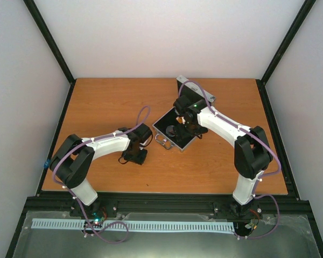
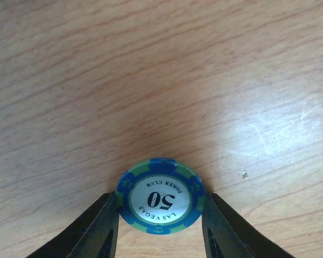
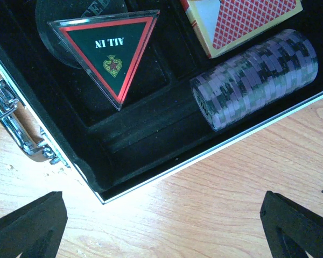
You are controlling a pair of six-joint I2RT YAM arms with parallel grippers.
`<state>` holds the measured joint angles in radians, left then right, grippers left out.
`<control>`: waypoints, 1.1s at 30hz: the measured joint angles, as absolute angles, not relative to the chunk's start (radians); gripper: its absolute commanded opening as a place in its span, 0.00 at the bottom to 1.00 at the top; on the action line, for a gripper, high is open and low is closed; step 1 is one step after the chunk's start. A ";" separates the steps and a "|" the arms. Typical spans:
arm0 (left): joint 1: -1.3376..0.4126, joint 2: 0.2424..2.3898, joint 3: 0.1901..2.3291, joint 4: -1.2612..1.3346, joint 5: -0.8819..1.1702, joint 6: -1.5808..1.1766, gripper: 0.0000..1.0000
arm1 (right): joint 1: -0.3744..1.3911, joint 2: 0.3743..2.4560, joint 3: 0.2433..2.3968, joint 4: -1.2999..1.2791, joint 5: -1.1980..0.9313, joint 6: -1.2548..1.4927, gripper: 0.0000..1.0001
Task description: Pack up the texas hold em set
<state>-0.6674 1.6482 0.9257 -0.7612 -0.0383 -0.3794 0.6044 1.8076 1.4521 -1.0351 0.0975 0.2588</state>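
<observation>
A blue-and-green poker chip (image 2: 160, 185) marked 50 lies flat on the wooden table. My left gripper (image 2: 160, 200) is shut on it, one black finger touching each side of its rim. The silver case (image 3: 204, 153) lies open, with its metal handle (image 3: 13, 121) on the left. On its black lining sit a green-red "ALL IN" triangle (image 3: 114, 51), a red-backed card pack (image 3: 242, 21) and a row of purple chips (image 3: 258, 75). My right gripper (image 3: 164, 226) hangs open over the case just inside its near edge. From above, the case (image 1: 162, 128) lies mid-table.
A dark round disc (image 3: 51, 37) lies partly under the triangle. The case's raised lid (image 1: 182, 81) stands behind the right arm. Black frame rails (image 1: 59, 113) and white walls border the table. The left gripper (image 1: 133, 157) is to the case's left.
</observation>
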 measured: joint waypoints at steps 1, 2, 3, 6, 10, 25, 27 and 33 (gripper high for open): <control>-0.667 1.648 0.927 -0.763 -0.039 -0.379 0.38 | 0.604 1.808 1.452 -1.035 0.097 0.258 1.00; -0.667 1.648 0.928 -0.765 -0.040 -0.378 0.38 | 0.604 1.808 1.452 -1.036 0.097 0.258 1.00; -0.667 1.648 0.929 -0.766 -0.041 -0.377 0.38 | 0.604 1.808 1.452 -1.035 0.097 0.258 1.00; -0.667 1.648 0.932 -0.771 -0.047 -0.376 0.37 | 0.604 1.810 1.452 -1.035 0.097 0.258 1.00; -0.667 1.646 0.947 -0.789 -0.057 -0.376 0.37 | 0.604 1.818 1.452 -1.035 0.097 0.258 1.00; -0.667 1.597 1.007 -0.833 -0.076 -0.376 0.37 | 0.604 1.821 1.471 -1.035 0.123 0.270 1.00; -0.667 1.592 1.009 -0.833 -0.076 -0.376 0.37 | 0.603 1.821 1.481 -1.036 0.123 0.271 1.00; -0.667 1.549 1.014 -0.830 -0.075 -0.376 0.36 | 0.595 1.821 1.516 -1.037 0.123 0.278 1.00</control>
<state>-0.6674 1.5486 1.0142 -0.8303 -0.0753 -0.3763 0.5949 1.8206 1.5162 -1.0370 0.1226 0.2779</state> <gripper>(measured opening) 0.400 1.000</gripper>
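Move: My left hand already grips the blue 50 chips, low at the table. The open case they are headed for has its tray's middle about 12 cm ahead and 18 cm to my right, about level in height. Its metal handle is nearer, roughly 7 cm ahead and 12 cm right; the dark round disc inside lies some 12 cm ahead and 15 cm right. From my open right hand, the tray's middle is about 4 cm ahead, 4 cm left and 8 cm below. I keep the blue 50 chips pinched between my left fingertips and lift them off the tabletop, rising about 5 cm with a small forward drift towards the case and tipping the fingertips slightly outward. My right hand, empty and wide open over the case, sinks a hair, then eases about 2 cm forward and up. ##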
